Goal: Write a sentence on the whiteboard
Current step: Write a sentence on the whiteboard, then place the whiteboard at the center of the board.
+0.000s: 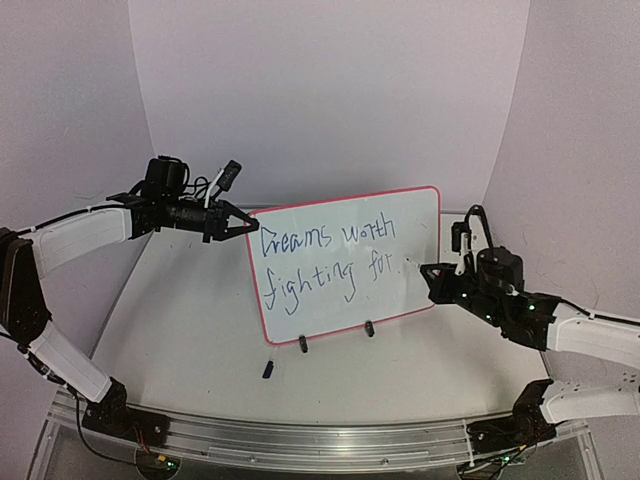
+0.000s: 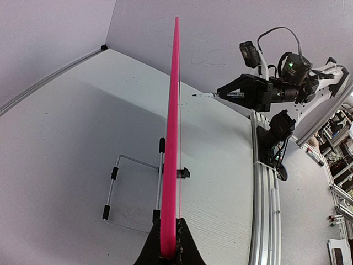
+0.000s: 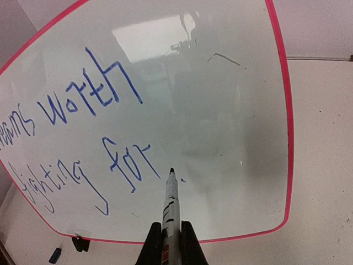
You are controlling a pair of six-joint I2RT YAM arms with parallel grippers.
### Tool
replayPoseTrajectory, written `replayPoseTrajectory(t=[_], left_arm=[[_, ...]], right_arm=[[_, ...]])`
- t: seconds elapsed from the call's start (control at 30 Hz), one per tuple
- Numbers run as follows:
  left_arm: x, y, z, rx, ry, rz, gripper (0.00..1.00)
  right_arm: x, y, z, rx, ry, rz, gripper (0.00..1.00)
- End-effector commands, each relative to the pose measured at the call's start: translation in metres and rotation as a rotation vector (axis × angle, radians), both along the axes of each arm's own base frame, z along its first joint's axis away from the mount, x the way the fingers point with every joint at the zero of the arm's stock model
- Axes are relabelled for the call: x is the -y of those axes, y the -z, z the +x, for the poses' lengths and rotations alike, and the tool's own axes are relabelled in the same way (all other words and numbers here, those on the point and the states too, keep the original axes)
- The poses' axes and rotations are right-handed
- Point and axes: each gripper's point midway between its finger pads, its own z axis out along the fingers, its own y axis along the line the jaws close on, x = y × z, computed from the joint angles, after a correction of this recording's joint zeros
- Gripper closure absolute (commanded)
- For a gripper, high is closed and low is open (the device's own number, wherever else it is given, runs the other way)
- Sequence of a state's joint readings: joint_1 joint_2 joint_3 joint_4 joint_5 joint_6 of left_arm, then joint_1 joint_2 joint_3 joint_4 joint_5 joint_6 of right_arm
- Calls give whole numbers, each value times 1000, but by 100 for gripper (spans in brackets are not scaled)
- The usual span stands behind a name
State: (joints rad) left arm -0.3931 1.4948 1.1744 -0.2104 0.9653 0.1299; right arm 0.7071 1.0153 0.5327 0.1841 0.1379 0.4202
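The whiteboard stands tilted on the table, red-pink rimmed, with "Dreams worth fighting for" written on it in blue and a small dot after "for". My left gripper is shut on its upper left corner. In the left wrist view the board's rim runs edge-on out of the left gripper. My right gripper is shut on a white marker. The marker's dark tip points at the board just right of "for", beside the dot. From the left wrist view, the marker tip hangs a short gap off the board face.
Two black clip feet hold the board's lower edge. A small dark marker cap lies on the table in front of the board. A wire stand sits behind the board. An aluminium rail runs along the near edge.
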Motion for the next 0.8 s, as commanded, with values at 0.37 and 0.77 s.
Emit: replayPoseTrajectory(t=[0.37,0.77], left_arm=[[-1,31,-6,-40,-39,95,55],[-12,19,-1,12,-150,96,36]], right_arm=[[16,-28,-11,49,25,25,100],[28,-51,-20,100,33,18,100]])
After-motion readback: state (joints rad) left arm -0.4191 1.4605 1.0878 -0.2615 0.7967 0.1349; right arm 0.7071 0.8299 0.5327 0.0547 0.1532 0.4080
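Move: The left hand still pinches the whiteboard's upper left edge; the board's middle lies about 20 cm to its right, 4 cm back and 10 cm lower. The marker cap is on the table some 20 cm back, 4 cm right and 24 cm below that hand. From the right hand, holding the marker, the board's middle is about 19 cm left, 3 cm ahead and 3 cm down, and the word "for" 11 cm left, 6 cm ahead, level in height. Left fingers open, letting go of the whiteboard and sinking 4 cm; right hand lifts the marker 3 cm, drawing back-right. ##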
